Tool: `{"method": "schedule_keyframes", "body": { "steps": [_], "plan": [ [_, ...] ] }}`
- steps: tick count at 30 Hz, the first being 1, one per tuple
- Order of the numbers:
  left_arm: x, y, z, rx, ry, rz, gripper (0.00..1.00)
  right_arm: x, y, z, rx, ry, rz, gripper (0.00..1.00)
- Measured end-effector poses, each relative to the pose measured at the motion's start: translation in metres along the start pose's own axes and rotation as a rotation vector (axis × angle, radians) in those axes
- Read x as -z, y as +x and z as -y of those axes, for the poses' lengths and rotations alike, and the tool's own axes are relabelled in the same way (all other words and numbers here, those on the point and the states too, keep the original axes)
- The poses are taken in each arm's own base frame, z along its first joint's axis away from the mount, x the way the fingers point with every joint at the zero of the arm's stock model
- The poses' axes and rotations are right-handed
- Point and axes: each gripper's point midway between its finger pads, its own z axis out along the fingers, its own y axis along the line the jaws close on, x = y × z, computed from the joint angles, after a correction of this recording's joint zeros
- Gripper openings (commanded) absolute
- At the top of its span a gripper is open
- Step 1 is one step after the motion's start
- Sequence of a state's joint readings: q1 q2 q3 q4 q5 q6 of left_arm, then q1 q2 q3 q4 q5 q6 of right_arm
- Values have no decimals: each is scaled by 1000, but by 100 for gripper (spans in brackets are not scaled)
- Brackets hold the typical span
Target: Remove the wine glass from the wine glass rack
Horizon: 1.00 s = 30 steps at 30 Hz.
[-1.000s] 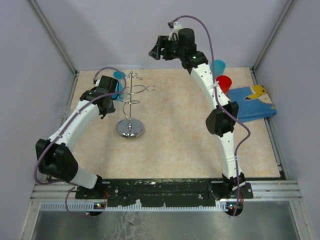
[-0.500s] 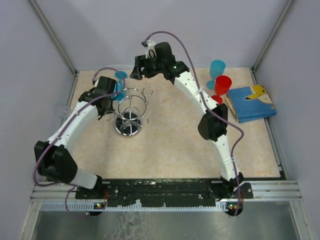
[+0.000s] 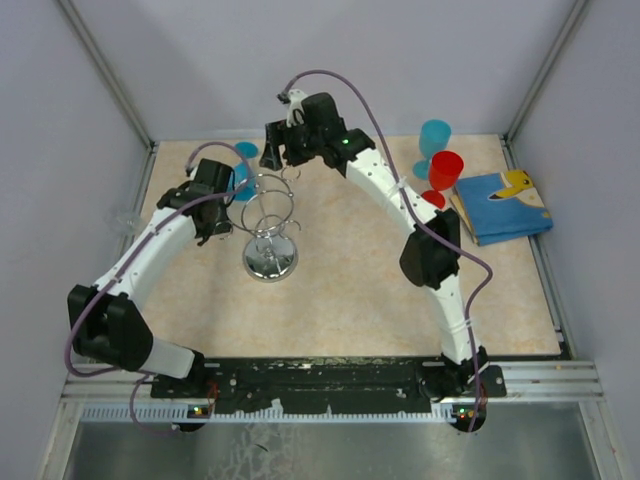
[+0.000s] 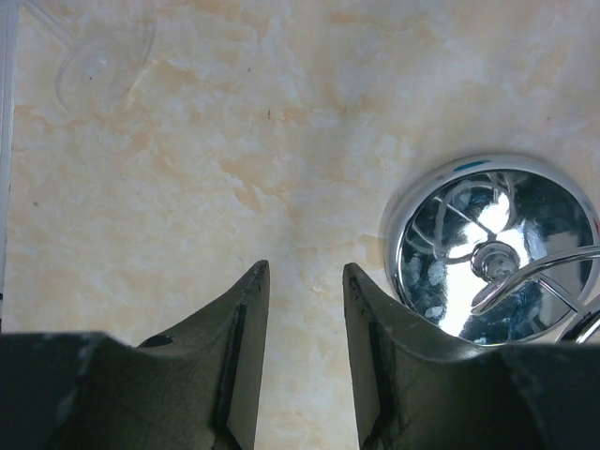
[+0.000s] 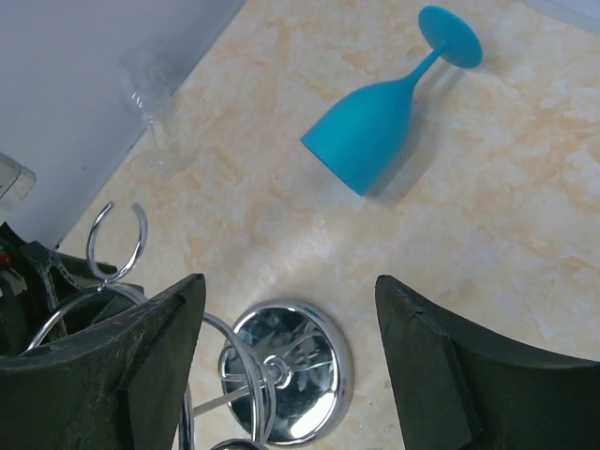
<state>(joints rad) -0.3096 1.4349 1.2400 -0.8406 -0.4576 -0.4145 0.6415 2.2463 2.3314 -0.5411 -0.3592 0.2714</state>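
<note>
The wine glass rack (image 3: 268, 215), a shiny wire stand on a round chrome base (image 3: 270, 262), leans toward the near side left of centre. Nothing shows hanging in its looped arms. A blue wine glass (image 3: 243, 158) lies on its side on the table behind the rack, plain in the right wrist view (image 5: 370, 141). My left gripper (image 3: 225, 200) hovers just left of the rack, open, with bare table between its fingers (image 4: 305, 272) and the rack's base (image 4: 497, 248) to its right. My right gripper (image 3: 275, 150) hangs wide open over the rack (image 5: 291, 281), with the base (image 5: 291, 370) below it.
A clear wine glass (image 3: 125, 218) stands by the left wall, also in the wrist views (image 4: 98, 70) (image 5: 148, 80). A red goblet (image 3: 447, 170) and a blue goblet (image 3: 434, 135) stand upright at the back right, beside a blue book (image 3: 510, 205).
The right arm has swung down and left from the back wall to above the rack. The rack has tipped from upright and its base has slid slightly nearer and right.
</note>
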Motion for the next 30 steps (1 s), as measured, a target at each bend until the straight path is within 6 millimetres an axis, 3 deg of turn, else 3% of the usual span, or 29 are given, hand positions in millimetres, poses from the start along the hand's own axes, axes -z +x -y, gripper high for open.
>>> {"method": "schedule_keyframes", "body": {
  "steps": [4, 11, 16, 24, 30],
  "plan": [
    [-4, 1, -1, 1, -6, -11, 50, 2, -3, 7, 11, 42, 11, 74],
    [-17, -5, -17, 83, 4, -36, 54, 14, 9, 22, 20, 123, -8, 73],
    [-27, -9, -23, 128, 14, -50, 66, 46, 4, 14, 55, 140, 38, 74],
    [-40, -8, -22, 160, 46, -81, 70, 106, -24, -23, 178, 101, 187, 74],
    [-42, -11, -24, 187, 70, -87, 71, 119, -15, -85, 322, -7, 213, 72]
  ]
}}
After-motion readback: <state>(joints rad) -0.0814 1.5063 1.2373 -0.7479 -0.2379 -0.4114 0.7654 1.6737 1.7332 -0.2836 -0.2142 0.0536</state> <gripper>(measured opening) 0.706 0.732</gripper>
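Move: The wine glass rack, its hooks looking empty, stands about 9 cm back and 2 cm to the left of the right hand, its middle some 12 cm lower; from the left hand it is about 3 cm ahead and 13 cm to the right, middle near hand height. The blue glass lies on the table 8 cm ahead and 8 cm left of the right hand, 22 cm lower. From the left hand the clear glass lies 10 cm ahead and 21 cm left, 13 cm down. Beside the rack, the open right hand first slips about 5 cm to its right, then swings back and up roughly 10 cm each way past the rack's right side, tilting some 20 degrees so its forward side lifts, ending above the rings. The left hand draws clear to the left, also edging forward and down, and spreads its fingers wider. ##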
